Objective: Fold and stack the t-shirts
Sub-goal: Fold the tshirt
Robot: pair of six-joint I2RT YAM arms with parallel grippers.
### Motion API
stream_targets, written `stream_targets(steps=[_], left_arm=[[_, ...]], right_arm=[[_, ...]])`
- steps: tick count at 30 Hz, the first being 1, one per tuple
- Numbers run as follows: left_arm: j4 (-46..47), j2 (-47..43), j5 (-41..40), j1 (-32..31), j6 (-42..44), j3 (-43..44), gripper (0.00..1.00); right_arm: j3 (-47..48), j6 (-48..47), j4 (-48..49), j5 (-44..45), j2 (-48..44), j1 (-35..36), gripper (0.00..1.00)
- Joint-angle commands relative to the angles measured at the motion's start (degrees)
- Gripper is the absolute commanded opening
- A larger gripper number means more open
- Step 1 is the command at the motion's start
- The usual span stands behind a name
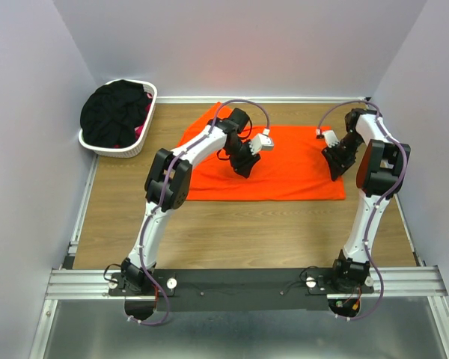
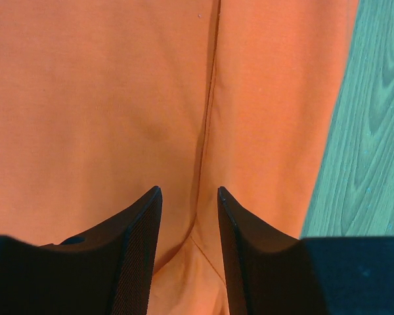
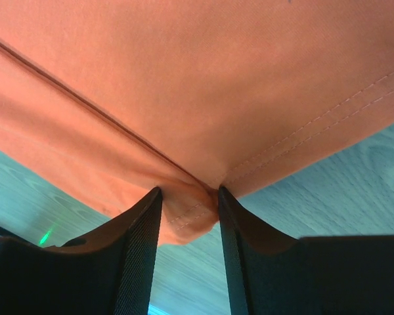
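Note:
The bright orange t-shirt (image 1: 292,168) lies flat on the wooden table as a wide rectangle. My left gripper (image 1: 242,168) points down onto its middle. In the left wrist view the left gripper (image 2: 189,190) stands open, astride a seam of the orange t-shirt (image 2: 85,98). My right gripper (image 1: 335,170) is at the shirt's right edge. There the right gripper (image 3: 189,190) is open, with a bunched hemmed corner of the orange t-shirt (image 3: 217,79) lying between its fingertips. Black t-shirts (image 1: 112,112) and a bit of pink cloth (image 1: 141,129) lie in the basket.
A white laundry basket (image 1: 151,97) stands at the table's back left corner against the wall. Bare wooden table (image 1: 247,232) runs between the shirt and the arm bases. Walls close in the left, back and right sides.

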Motion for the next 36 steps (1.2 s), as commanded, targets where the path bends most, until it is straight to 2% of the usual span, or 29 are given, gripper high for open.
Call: stream_targets(steps=[1, 10, 15, 19, 20, 23, 31, 36], left_arm=[[0.38, 1.79, -0.27, -0.71, 0.44, 0.03, 0.47], [-0.85, 2.67, -0.62, -0.89, 1.49, -0.24, 0.45], [-1.20, 2.76, -1.06, -0.89, 1.84, -0.59, 0.40], [-2.43, 2.15, -0.19, -0.89, 2.98, -0.50, 0.22], [-2.70, 1.97, -0.10, -0.89, 3.16, -0.50, 0.14], [-2.79, 1.01, 0.08, -0.89, 3.42, -0.76, 0.00], [-2.96, -2.42, 0.08, 0.16, 3.69, -1.64, 0.00], [-3.40, -2.60, -0.01, 0.78, 3.95, -1.29, 0.00]], right_arm=[[0.36, -1.17, -0.14, 1.39, -0.09, -0.31, 0.46], [0.53, -1.61, -0.93, 1.65, -0.53, -0.31, 0.44], [0.44, -1.61, -1.11, 1.56, -0.44, -0.31, 0.37], [1.06, -1.78, -1.37, 1.56, -0.79, -0.31, 0.31], [1.23, -1.79, -1.46, 1.56, -0.88, -0.31, 0.27], [1.85, -1.79, -1.63, 1.39, -1.05, -0.39, 0.19], [2.90, -1.87, -1.99, 0.51, -1.93, -0.39, 0.01], [3.17, -1.96, -2.16, 0.25, -2.02, -0.39, 0.01]])
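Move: The left hand, over the middle of the orange t-shirt, aims for the lengthwise fold line some 2 cm below and 1 cm back; the shirt's near edge runs about 9 cm back and its far edge 19 cm ahead, both straight in line. The right hand already straddles the fold line's right end at the hem, level with the tips, with the shirt's near right corner about 6 cm back and 2 cm right and its far right corner 20 cm ahead and 3 cm right. The left hand sinks about 2 cm onto the shirt, easing back some 1 cm, and shuts its half-open fingers to pinch the cloth at the fold line, then starts to rise by half a centimetre while drifting slightly left. The right hand stays put at the hem with its fingers pointing down, closes them from about half open on the end of the same fold line, and only at the finish lifts about half a centimetre. ##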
